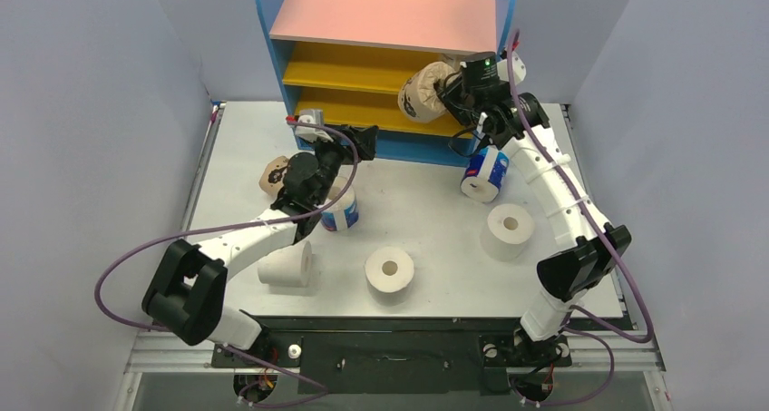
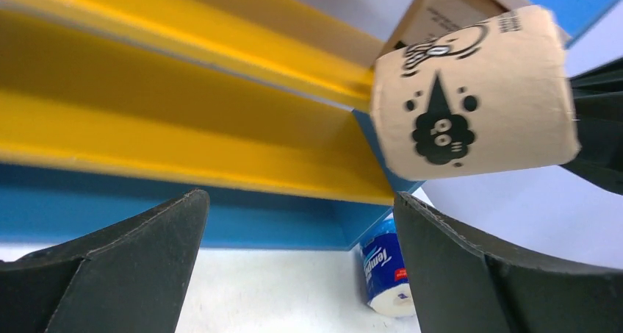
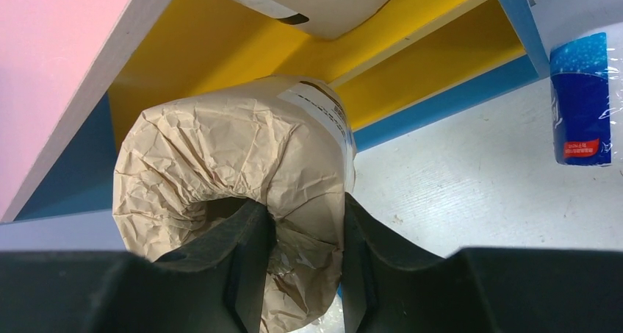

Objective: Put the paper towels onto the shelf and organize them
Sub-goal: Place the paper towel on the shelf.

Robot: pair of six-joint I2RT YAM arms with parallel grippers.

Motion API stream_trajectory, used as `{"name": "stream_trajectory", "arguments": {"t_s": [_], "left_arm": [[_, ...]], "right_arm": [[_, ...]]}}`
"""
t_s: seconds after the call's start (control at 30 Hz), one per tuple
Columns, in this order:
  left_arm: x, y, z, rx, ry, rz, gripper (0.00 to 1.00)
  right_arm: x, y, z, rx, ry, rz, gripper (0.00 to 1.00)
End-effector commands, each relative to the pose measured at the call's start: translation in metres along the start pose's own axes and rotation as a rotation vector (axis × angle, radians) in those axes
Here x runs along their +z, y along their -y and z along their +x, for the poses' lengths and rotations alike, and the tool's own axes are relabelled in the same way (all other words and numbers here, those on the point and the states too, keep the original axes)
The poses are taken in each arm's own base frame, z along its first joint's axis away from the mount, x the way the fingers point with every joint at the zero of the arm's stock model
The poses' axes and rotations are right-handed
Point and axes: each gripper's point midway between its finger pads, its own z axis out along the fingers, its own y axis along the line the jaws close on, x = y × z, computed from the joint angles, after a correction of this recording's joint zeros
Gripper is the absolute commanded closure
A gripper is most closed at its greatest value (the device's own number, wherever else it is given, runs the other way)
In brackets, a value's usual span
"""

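The shelf (image 1: 385,16) stands at the back, with blue sides, a pink top and yellow boards. My right gripper (image 1: 446,92) is shut on a tan-wrapped paper towel roll (image 3: 228,149), one finger inside its core and the other outside its wall, holding it in the air before the shelf's right end. The left wrist view shows that roll (image 2: 470,98) too. Another tan roll (image 3: 316,2) lies on the upper yellow board. My left gripper (image 2: 301,223) is open and empty, high above the table before the shelf. On the table (image 1: 426,202) lie two blue-and-white rolls (image 1: 342,213) (image 1: 485,173), three white rolls (image 1: 390,269) (image 1: 508,229) (image 1: 288,264) and a tan roll (image 1: 274,173).
My left arm (image 1: 263,234) crosses over the blue-and-white roll at centre left. My right arm (image 1: 553,184) runs along the table's right side, past the upright white roll. Grey walls close in both sides.
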Motion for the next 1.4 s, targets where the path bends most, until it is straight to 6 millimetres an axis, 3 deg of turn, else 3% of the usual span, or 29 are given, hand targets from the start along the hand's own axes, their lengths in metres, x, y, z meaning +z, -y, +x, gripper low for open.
{"name": "stream_trajectory", "arguments": {"t_s": [0.0, 0.17, 0.43, 0.9, 1.13, 1.37], "left_arm": [[0.019, 0.061, -0.058, 0.106, 0.188, 0.245, 0.04], [0.030, 0.074, -0.059, 0.189, 0.241, 0.321, 0.04], [0.046, 0.081, -0.024, 0.359, 0.178, 0.429, 0.04], [0.074, 0.102, 0.000, 0.379, 0.154, 0.490, 0.04], [0.078, 0.110, 0.016, 0.391, 0.131, 0.531, 0.04], [0.090, 0.114, 0.019, 0.380, 0.139, 0.521, 0.04]], "right_arm": [[-0.010, -0.025, -0.022, 0.051, 0.050, -0.077, 0.69], [-0.007, -0.028, -0.022, 0.051, 0.049, -0.079, 0.69], [-0.003, -0.026, -0.020, 0.053, 0.046, -0.067, 0.69], [-0.004, -0.025, -0.020, 0.056, 0.050, -0.067, 0.65], [-0.001, -0.028, -0.019, 0.058, 0.044, -0.074, 0.65], [0.000, -0.032, -0.016, 0.061, 0.031, -0.092, 0.65]]}}
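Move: From the open left hand, the paper towel held by the right hand lies about 12 cm to the right, 7 cm ahead and 5 cm higher; the paper towel already on the shelf is some 20 cm right and 13 cm ahead, about 6 cm up. From the right hand, its free shelf spot is roughly 9 cm ahead, 6 cm left and slightly lower; the shelved one stands 9 cm ahead and 4 cm right, about level. To the right and a little forward, the left hand travels about 12 cm towards the lower end of the held paper towel, arching up and sinking partway back. Its fingers stay open while the wrist tips up some 25 degrees, turns clockwise and lifts its left side, ending with the fingers either side of the roll. The right hand keeps its pinch on the roll wall and, after creeping under a centimetre forward, holds still. ##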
